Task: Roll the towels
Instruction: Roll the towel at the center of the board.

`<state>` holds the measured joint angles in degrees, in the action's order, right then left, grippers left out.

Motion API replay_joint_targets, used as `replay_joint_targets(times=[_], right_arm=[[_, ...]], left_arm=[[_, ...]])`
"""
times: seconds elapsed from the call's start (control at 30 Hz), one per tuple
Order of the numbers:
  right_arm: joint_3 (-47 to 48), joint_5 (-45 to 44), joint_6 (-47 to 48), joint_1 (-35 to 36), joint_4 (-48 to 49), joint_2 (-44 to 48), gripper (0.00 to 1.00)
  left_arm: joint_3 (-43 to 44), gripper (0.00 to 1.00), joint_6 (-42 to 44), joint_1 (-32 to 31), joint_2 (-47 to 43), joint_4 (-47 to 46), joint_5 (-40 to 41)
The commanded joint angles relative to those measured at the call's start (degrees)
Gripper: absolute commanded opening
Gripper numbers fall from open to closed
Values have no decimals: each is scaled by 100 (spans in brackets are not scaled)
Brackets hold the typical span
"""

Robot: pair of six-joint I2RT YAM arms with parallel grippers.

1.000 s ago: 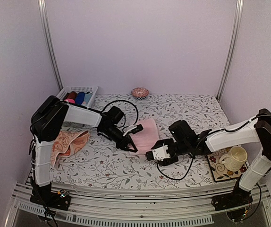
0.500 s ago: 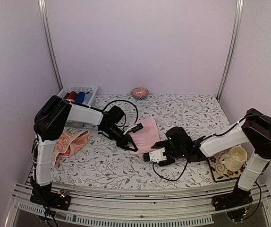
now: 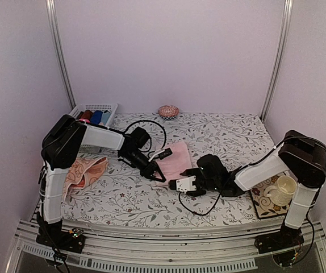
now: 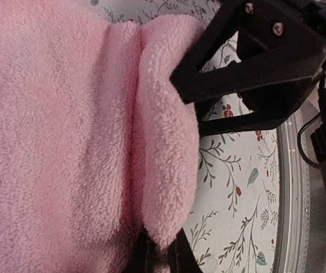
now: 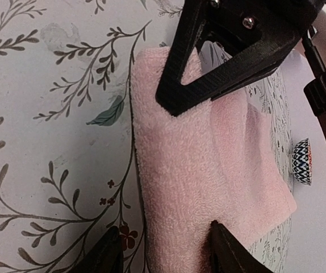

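Note:
The light pink towel (image 3: 178, 156) lies flat in the middle of the table, with a fold raised along its near edge (image 4: 163, 148). My left gripper (image 3: 159, 177) is shut on that fold at the towel's near left corner (image 4: 160, 250). My right gripper (image 3: 179, 184) is open and straddles the same near edge from the right. One finger (image 5: 103, 256) rests over the tablecloth and the other (image 5: 231, 253) over the pink towel (image 5: 197, 170). The left gripper's black fingers (image 5: 225, 62) show just ahead in the right wrist view. The peach patterned towel (image 3: 83, 172) lies crumpled at the left.
A white basket (image 3: 97, 106) holding rolled cloths stands at the back left. A small patterned round object (image 3: 168, 110) sits at the back wall. A cream mug (image 3: 282, 190) stands on a patterned coaster (image 3: 260, 203) at the right. A black cable (image 3: 200, 209) loops under the right wrist.
My right gripper has moved left to the pink towel's near edge and its jaws have narrowed. The left gripper has kept its hold.

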<state>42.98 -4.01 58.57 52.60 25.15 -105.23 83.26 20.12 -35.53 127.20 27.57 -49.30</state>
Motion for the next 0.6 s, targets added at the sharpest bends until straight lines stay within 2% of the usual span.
replay_joint_targets(times=[0.0,0.27,0.4,0.57], right_arm=[[78,-258,-205,-12,-177,-357,53],[204,-346,-349,-69,-244,-630,49],[298,-278,-396,-68,-431,-757,35],[494,-216,-390,-66,-827,-856,16]], left_arm=[[23,1,62,99,235,200,237],[32,2,74,139,244,205,193],[32,3,85,173,245,205,203],[58,11,89,241,125,205,315]])
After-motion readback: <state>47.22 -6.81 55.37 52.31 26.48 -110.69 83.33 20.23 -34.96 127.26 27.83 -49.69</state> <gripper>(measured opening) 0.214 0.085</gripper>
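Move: The pink towel's rolled near edge lies crosswise between the hands. Its right end is about 2 cm ahead of the right hand, 1 cm to its left and 1 cm lower, between half-open fingers. The towel's flat part is centred some 11 cm ahead of and 4 cm left of the right hand; the left gripper, holding the roll's left end, is about 10 cm to its left and 2 cm farther out. From the left hand, that right end lies roughly 9 cm to the right, nearly level fore and aft. Forward about 2 cm, easing off as it goes, the right hand follows the roll's right end with a slight drift left. It then settles about 1 cm lower while its fingers close from half open to mostly shut, pinching the rolled towel. The left hand stays put on the left end, its grip just starting to ease at the finish. ##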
